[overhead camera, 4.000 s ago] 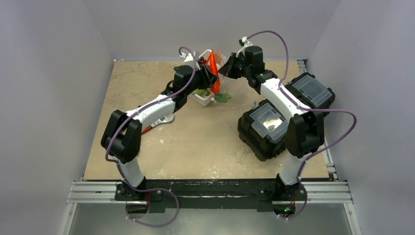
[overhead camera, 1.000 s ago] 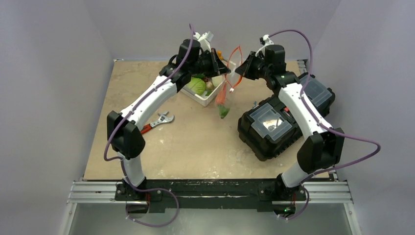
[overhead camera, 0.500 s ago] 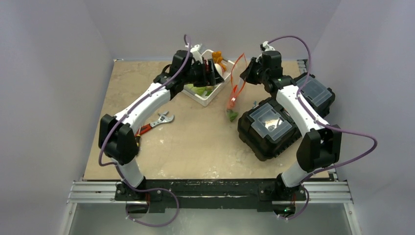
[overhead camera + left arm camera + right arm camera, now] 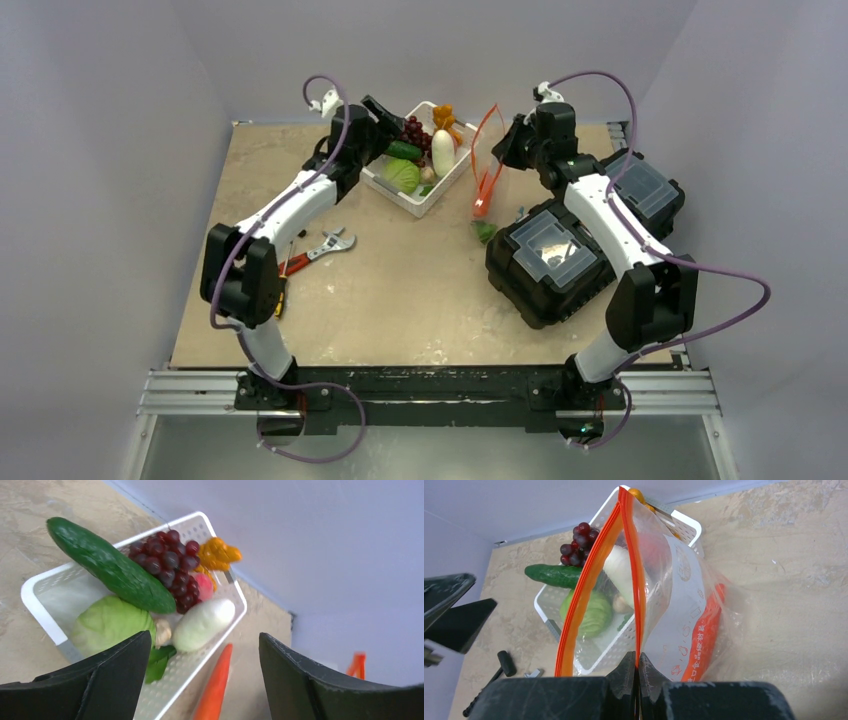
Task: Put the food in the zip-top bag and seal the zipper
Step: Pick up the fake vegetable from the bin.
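My right gripper is shut on the red-orange zipper strip of the zip-top bag. It holds the bag up with its mouth open. An orange carrot lies inside the bag. My left gripper is open and empty above the left end of the white basket. The basket holds the cucumber, dark grapes, cabbage, white oval piece, peach and an orange piece.
Two black toolboxes stand right of the bag, which hangs close to the nearer one. A wrench and a yellow-and-black-handled screwdriver lie left of centre. The wall runs just behind the basket.
My left gripper has left the bag's mouth and moved left and back over the basket. The bag with the carrot has swung right and now hangs from my right gripper alone.
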`<state>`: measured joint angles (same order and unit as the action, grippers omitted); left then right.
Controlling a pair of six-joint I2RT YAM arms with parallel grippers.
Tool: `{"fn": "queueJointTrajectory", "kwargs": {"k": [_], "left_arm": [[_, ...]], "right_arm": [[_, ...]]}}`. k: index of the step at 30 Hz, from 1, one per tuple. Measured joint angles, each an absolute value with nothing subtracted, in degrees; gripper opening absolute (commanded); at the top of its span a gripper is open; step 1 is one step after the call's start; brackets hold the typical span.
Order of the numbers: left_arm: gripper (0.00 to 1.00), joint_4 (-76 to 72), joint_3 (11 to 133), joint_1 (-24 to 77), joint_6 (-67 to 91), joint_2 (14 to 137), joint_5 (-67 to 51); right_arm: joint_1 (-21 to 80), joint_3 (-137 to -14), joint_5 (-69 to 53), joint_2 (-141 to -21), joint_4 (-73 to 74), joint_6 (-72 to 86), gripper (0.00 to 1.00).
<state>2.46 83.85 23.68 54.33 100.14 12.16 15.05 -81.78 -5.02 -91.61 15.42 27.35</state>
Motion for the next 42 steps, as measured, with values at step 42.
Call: {"fn": "queueJointTrajectory", "kwargs": {"k": [42], "left_arm": [[0.42,10.07,96.01,19.03,90.91,122.69,20.21]], "right_arm": [[15.05,-81.73,-9.26,-93.6,14.59,26.96,0.0]]}}
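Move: The cucumber, lying over the bin's left rim, has its middle about 8 cm ahead of the empty, open left hand, 3 cm to its left and 14 cm below. Some 3 cm ahead, dead in line sideways and about 16 cm down, sits the cabbage; the grapes are 12 cm ahead and 1 cm right, the white vegetable 9 cm ahead and 7 cm right, both low in the bin. From the right hand the cucumber is roughly 12 cm ahead, 18 cm left and 13 cm below. The left hand sinks about 13 cm while reaching some 8 cm forward and a little left towards the cucumber, its wrist turning counter-clockwise by nearly 30 degrees, rolling its left side down and tipping the fingers downward, with most of the drop coming early before it eases in. The gripper narrows somewhat on the way down and then, once the hand stands still, closes further so that the pads come onto both sides of the cucumber near its middle, while the right hand keeps its shut pinch on the bag's zipper edge. ##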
